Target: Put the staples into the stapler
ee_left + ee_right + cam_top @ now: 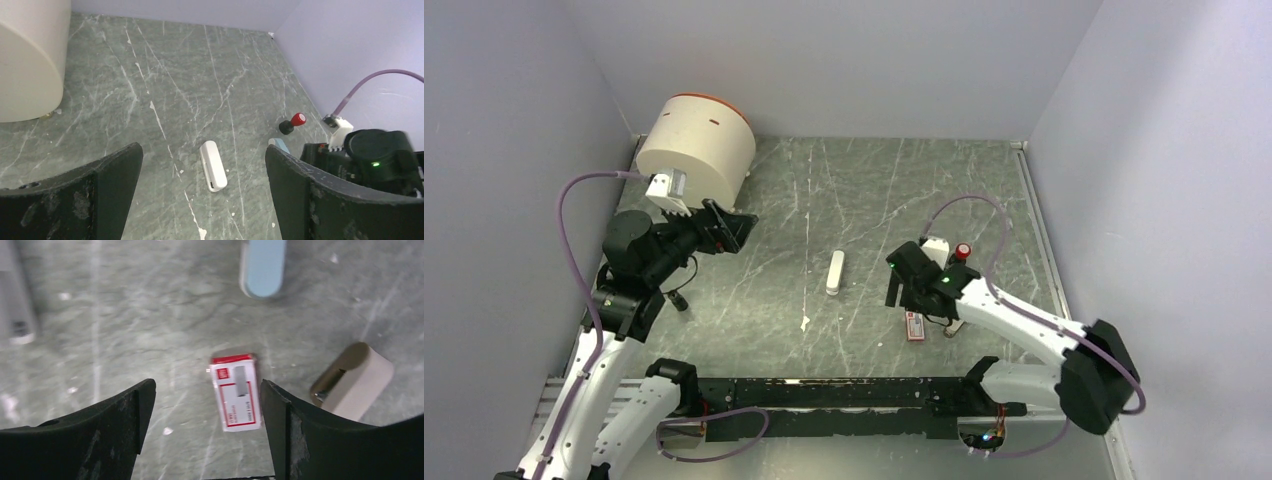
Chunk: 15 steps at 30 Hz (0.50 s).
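Observation:
The stapler (835,272) is a slim white bar lying flat mid-table; it also shows in the left wrist view (213,165) and at the left edge of the right wrist view (15,305). The staples box (915,326), red with a white label, lies flat on the table (235,392), between and just ahead of my right fingers, close to the right one. My right gripper (902,284) hovers over it, open and empty. My left gripper (742,226) is open and empty at the left, raised, far from the stapler.
A large cream cylinder (696,148) stands at the back left. A red-capped black knob (962,251), a pale blue oblong (262,265) and a beige block (353,381) lie near the right gripper. Grey walls enclose the table (864,190).

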Each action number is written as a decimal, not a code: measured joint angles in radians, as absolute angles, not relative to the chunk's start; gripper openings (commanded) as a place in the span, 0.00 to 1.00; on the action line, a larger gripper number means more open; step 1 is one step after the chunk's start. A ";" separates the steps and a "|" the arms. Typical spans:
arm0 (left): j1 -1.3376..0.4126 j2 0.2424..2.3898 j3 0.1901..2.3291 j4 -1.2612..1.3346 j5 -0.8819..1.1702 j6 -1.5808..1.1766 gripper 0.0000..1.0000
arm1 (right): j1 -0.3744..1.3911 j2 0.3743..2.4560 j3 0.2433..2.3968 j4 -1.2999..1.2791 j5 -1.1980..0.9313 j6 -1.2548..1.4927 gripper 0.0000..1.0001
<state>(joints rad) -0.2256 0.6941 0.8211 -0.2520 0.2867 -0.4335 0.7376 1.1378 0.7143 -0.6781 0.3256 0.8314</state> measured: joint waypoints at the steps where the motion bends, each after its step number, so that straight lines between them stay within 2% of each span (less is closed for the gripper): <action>1: -0.226 0.693 0.821 -0.251 0.287 -0.433 0.97 | 0.746 1.164 0.714 -0.691 0.351 0.850 0.82; 6: -0.226 0.692 0.821 -0.251 0.286 -0.419 0.97 | 0.793 1.258 0.714 -0.738 0.429 0.932 0.83; 15: -0.226 0.702 0.820 -0.251 0.284 -0.400 0.97 | 0.798 1.287 0.665 -0.716 0.383 0.997 0.82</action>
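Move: The staples box lies almost straight under the open right hand, roughly 7 cm below it, about 1 cm ahead and 2 cm to its right. From that hand, the small blue stapler stands about 10 cm ahead and 4 cm right, the brown stapler about 2 cm ahead and 10 cm right, both some 6 cm lower. For the left hand, the box is about 31 cm right, 6 cm back and 30 cm below. Down over the staples box goes the right hand, sinking about 5 cm while easing some 2.5 cm back and a little to its right, quickest at the start. The wrist tips the fingers more steeply down and twists slightly clockwise, bringing the box nearer the middle of the gap; the fingers stay wide open and no touch can be seen. ##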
